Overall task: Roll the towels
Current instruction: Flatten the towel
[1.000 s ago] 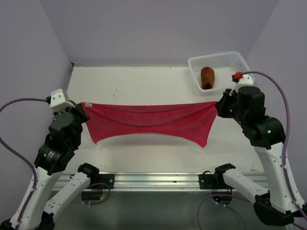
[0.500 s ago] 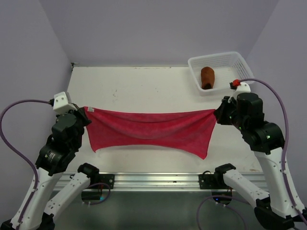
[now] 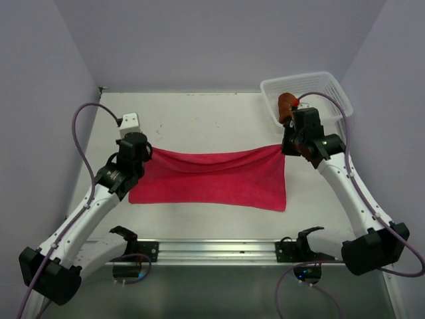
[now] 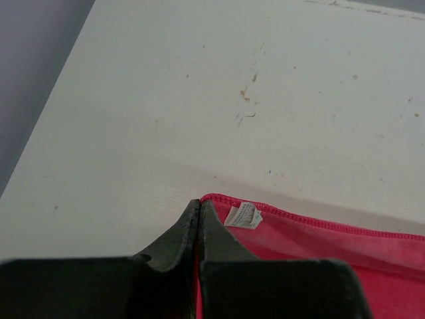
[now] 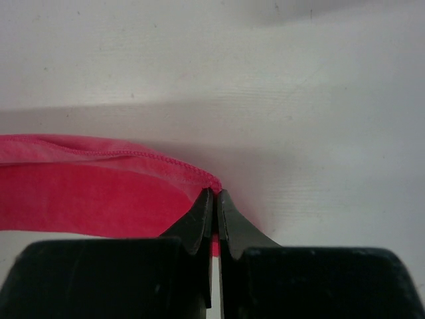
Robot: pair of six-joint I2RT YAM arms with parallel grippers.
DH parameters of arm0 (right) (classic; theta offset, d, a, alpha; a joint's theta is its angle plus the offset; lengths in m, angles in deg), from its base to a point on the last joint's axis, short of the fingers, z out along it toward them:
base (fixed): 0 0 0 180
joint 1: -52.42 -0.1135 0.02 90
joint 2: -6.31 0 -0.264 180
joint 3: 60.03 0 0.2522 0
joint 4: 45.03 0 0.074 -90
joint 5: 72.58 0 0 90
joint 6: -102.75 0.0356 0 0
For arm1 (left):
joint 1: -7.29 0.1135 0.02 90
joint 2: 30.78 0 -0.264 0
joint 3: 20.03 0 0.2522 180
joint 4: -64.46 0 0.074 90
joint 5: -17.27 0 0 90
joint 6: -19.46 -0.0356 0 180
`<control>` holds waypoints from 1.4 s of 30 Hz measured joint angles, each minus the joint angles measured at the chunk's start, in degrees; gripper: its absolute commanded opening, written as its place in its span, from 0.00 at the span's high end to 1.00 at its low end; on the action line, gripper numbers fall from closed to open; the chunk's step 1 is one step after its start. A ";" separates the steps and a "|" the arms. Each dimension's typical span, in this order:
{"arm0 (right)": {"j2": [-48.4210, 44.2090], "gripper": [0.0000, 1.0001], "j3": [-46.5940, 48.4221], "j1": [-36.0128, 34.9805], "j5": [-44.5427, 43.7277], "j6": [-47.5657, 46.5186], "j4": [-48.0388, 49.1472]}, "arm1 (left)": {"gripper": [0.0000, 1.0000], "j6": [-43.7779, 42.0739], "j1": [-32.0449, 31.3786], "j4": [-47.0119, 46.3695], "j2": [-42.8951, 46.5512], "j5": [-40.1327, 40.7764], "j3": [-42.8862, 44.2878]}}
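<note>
The pink towel (image 3: pixel 212 176) is stretched wide across the middle of the table, its near edge lying flat. My left gripper (image 3: pixel 141 153) is shut on its far left corner; in the left wrist view the pinched hem and a white label (image 4: pixel 243 216) sit at the tips (image 4: pixel 200 205). My right gripper (image 3: pixel 285 146) is shut on the far right corner, and the right wrist view shows the pink towel (image 5: pixel 86 193) caught between its tips (image 5: pixel 214 194). The rust-brown towel (image 3: pixel 286 105) lies rolled in the basket, partly hidden by the right arm.
A white mesh basket (image 3: pixel 319 86) stands at the far right corner of the table (image 3: pixel 199 119). Purple walls close in on the left, the back and the right. A metal rail (image 3: pixel 212 249) runs along the near edge.
Both arms have moved inward and down. The towel, held up and sagging a second ago, now has only its near part on the table, with its far corners still pinched.
</note>
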 measured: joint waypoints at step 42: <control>11.02 1.00 -8.17 6.36 6.27 -1.42 12.79 | 1.00 -8.68 6.32 -26.43 -3.80 -7.39 -16.50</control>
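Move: Both hands hold the red towel's far corners up, some 19 cm over bare table, its place to be laid a few centimetres ahead of each. The towel's near corners lie on the table: about 11 cm back and 10 cm left of the left hand, and 14 cm back and 5 cm right of the right hand. From the right hand, the brown roll is roughly 27 cm ahead and 9 cm right, inside the white basket, centred about 30 cm ahead and 20 cm right. Forward and down together, both hands swing the towel's pinched far corners about 6 cm out over the table while sinking some 5 cm. Then they draw back 2 to 3 cm towards the near edge and settle lower, the right hand dropping farther. The fingers stay shut on the corners throughout. ##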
